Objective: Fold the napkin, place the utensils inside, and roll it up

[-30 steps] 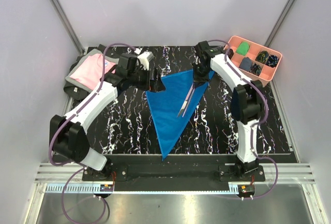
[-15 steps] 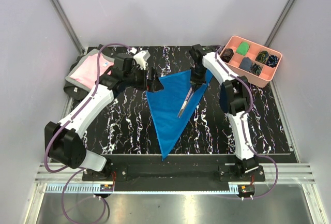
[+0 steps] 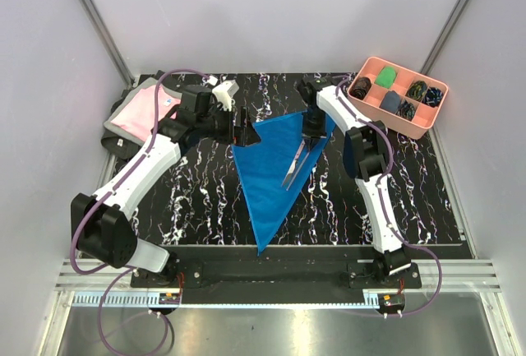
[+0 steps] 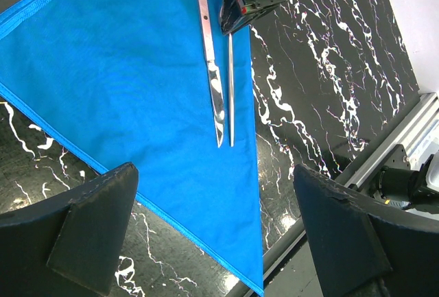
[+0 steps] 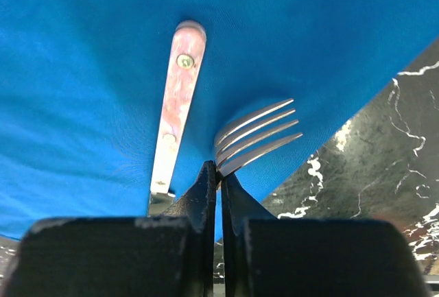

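Note:
The blue napkin (image 3: 269, 177) lies folded into a triangle, its long point toward the near edge. Two utensils lie side by side on its right half: a knife (image 4: 212, 70) and a fork (image 4: 230, 91). In the right wrist view my right gripper (image 5: 219, 170) is shut on the fork (image 5: 257, 136) just behind the tines, with the knife (image 5: 180, 91) handle end to its left. From above, the right gripper (image 3: 308, 141) stands at the utensils' far end. My left gripper (image 3: 244, 130) hovers open over the napkin's left corner, and between its fingers (image 4: 89, 225) is nothing.
A pink compartment tray (image 3: 430, 120) with small cloth bundles sits at the back right. A folded pink shirt (image 3: 144, 113) lies at the back left. The black marbled table (image 3: 197, 191) ends at a metal rail near the arm bases.
The right arm has folded in toward the left while its gripper stayed at the utensils' far end. The left arm shifted slightly and then held still. The fork has been lowered beside the knife; the knife and napkin lie as before.

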{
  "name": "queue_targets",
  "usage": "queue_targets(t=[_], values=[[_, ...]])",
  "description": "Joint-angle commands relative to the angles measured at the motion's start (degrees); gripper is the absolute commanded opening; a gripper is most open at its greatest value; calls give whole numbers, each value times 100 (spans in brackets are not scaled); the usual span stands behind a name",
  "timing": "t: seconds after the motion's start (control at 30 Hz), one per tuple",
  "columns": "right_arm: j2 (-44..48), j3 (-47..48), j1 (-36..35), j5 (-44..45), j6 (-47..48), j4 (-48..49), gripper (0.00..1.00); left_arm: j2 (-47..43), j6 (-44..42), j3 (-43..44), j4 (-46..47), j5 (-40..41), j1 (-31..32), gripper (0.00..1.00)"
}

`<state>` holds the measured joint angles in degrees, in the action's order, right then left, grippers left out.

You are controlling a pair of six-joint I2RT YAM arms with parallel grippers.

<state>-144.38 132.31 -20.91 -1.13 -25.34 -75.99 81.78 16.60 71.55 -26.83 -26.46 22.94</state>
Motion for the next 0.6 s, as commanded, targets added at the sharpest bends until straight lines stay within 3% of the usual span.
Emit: queue_targets(t=[0.0, 0.1, 0.2, 0.23, 0.57], values=[[-73, 339, -63, 86, -94, -619, 0, -268, 28, 61, 257, -193, -9, 98], [-161, 418, -71, 86, -120, -628, 0, -259, 27, 61, 248, -193, -9, 98], [-231, 497, -63, 60, -111, -619, 11, -259, 27, 52, 240, -176, -9, 99], [-240, 515, -71, 42, -129, -619, 20, -250, 19, 61, 240, -167, -9, 98], [-126, 717, -71, 42, -85, -602, 48, -206, 10, 52, 231, -132, -9, 99]])
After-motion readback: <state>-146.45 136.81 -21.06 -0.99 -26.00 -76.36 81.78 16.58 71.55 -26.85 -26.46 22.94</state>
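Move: The fork is already pinched near its tines by the right hand, low over the napkin; its middle lies about 5 cm back and 2 cm left of that hand, about 1 cm below. The knife beside it has its middle some 2 cm back and 4 cm left of the right hand, and the napkin's middle is about 5 cm back and 9 cm left. From the left hand the fork is roughly level, 14 cm to the right and 20 cm below. The right fingers let go of the fork's neck, spreading from shut to nearly half open while still pointing straight down astride it. The hand first settles a few millimetres onto the napkin, then slides roughly 1.5 cm forward and slightly left, past the neck towards the tines, staying low. ##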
